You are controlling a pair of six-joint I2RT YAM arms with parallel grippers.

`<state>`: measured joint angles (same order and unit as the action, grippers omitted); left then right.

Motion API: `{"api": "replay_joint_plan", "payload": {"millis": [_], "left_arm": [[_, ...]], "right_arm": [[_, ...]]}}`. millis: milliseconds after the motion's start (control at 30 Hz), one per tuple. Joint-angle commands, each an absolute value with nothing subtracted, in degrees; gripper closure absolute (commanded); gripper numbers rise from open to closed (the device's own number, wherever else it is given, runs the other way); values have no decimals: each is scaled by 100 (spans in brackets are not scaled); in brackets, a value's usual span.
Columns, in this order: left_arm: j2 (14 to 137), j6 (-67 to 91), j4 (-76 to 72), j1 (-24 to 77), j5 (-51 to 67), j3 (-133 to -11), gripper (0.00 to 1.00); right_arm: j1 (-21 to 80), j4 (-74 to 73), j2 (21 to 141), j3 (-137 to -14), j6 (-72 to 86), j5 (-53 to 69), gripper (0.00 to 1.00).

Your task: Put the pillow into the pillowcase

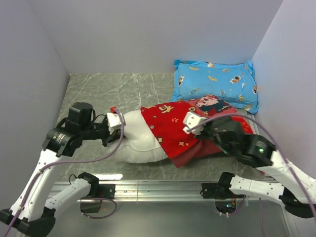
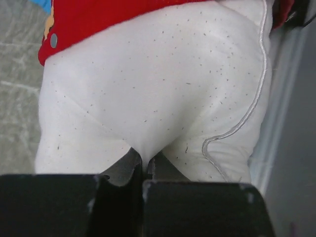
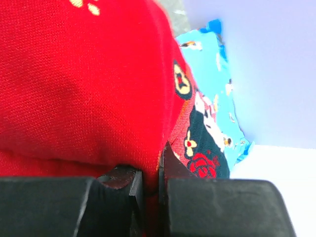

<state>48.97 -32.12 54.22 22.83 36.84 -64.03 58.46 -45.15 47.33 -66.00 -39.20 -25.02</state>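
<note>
The white pillow (image 1: 140, 138) lies across the table's middle, its right part inside the red cartoon-print pillowcase (image 1: 182, 128). In the left wrist view the pillow (image 2: 158, 89) fills the frame with the pillowcase's red edge (image 2: 98, 19) over its far end. My left gripper (image 1: 118, 129) is shut on a pinch of the pillow's left end, also seen in its wrist view (image 2: 146, 165). My right gripper (image 1: 202, 129) is shut on a fold of the pillowcase (image 3: 74, 84), also seen in its wrist view (image 3: 154, 170).
A blue cartoon-print pillow (image 1: 217, 84) lies at the back right against the wall; it also shows in the right wrist view (image 3: 217, 94). White walls close in left, back and right. A metal rail (image 1: 158, 187) runs along the near edge.
</note>
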Motion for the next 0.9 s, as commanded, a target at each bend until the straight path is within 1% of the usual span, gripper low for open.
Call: {"api": "replay_joint_plan", "payload": {"millis": [0,67,100,133,167,200,233,267,300,333,367,400,433,467,500,533,567,600,633,667,700,733,800,833,867], "left_arm": [[4720,-1911,5458,2329,5061,-6899,100],[4755,-1252,5083,2320,5361,-6900,100],[4781,-500,4854,2320,5431,-6847,100],[4894,-170,4625,2320,5658,-6786,100],[4974,277,4362,2312,5695,-6594,100],[5070,899,3811,2190,5791,-6522,100],[5332,1131,3588,2075,5931,-6461,100],[5483,1369,3351,1944,6141,-6373,100],[5641,1850,3131,1620,6178,-6329,100],[5965,2081,2642,1408,6222,-6276,100],[6142,2292,2411,1171,6327,-6197,100],[6318,2746,2173,682,6328,-6179,100],[6685,2855,1832,424,6285,-6214,100],[6871,2987,1672,178,6119,-6301,100],[7064,2875,1574,-198,5891,-6389,100],[7414,2622,1773,-341,5671,-6529,99],[7601,2323,1888,-465,5504,-6817,96],[7768,1824,2046,-649,5015,-6977,84],[8048,1645,2204,-746,4879,-7109,76],[8155,1530,2371,-860,4878,-7267,67],[8235,1312,2504,-1053,4826,-7364,53],[8322,1214,2627,-1124,4703,-7452,47],[8288,1003,2681,-1291,4597,-7558,38],[8210,985,2637,-1318,4518,-7550,31],[8192,984,2576,-1336,4561,-7445,30]], "right_arm": [[5845,-4640,4386,-7584,-3743,-2268,100],[5714,-4309,4473,-7646,-4023,-2216,100],[5574,-4150,4656,-7603,-4225,-1815,100],[4989,-3896,4771,-7446,-4402,-1515,100],[4644,-3276,4929,-7401,-4508,-1181,100],[4197,-3000,5374,-7366,-4665,-516,100],[3653,-2736,5683,-7400,-4728,-397,100],[3378,-2333,6035,-7531,-4702,-343,100],[3166,-2312,6882,-7750,-4641,-177,100],[2973,-2372,7282,-8048,-4580,224,100],[2727,-2651,7765,-8799,-4405,394,100],[2646,-2802,8152,-9207,-4351,578,100],[2593,-3021,8983,-9611,-4351,745,100],[2593,-3389,9383,-10459,-4359,869,100],[2584,-3514,9761,-10903,-4298,905,96],[2593,-3559,10530,-11699,-4228,897,92],[2593,-3734,10886,-12177,-4080,801,86],[2619,-3796,11316,-12704,-3956,678,71],[2628,-3849,11625,-13849,-3798,529,62],[2628,-4024,12202,-14443,-3597,327,52],[2654,-4060,12356,-14919,-3543,247,33],[2680,-4026,12392,-15307,-3490,168,27],[2689,-3536,11745,-14857,-3332,62,20],[2689,-3229,11298,-13818,-3253,88,20],[2681,-2669,10902,-13268,-3113,175,20]]}}
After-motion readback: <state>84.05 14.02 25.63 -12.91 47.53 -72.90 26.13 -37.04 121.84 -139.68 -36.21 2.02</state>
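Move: Both hands already grip the raised bundle, the left on the pillow's bare left end, the right on the pillowcase. Bare table, where it can be laid, is centred some 38 cm ahead of the left hand, 3 cm to its right and 27 cm below; from the right hand that is 34 cm ahead, 36 cm left and 32 cm below. The pillowcase hem crosses the pillow 20 cm right of the left hand, about level fore and aft; the blue pillow lies 37 cm ahead of the right hand and 11 cm right. The half-cased pillow, still pinched at both ends, is first lifted a few centimetres, then flung forward and left over the table: the right hand sweeps about 35 cm out, the left about 25 cm while turning counter-clockwise. Both hands sink several centimetres on the swing and open towards its end, the right letting go of the pillowcase and rising again, the left releasing the pillow's end. ##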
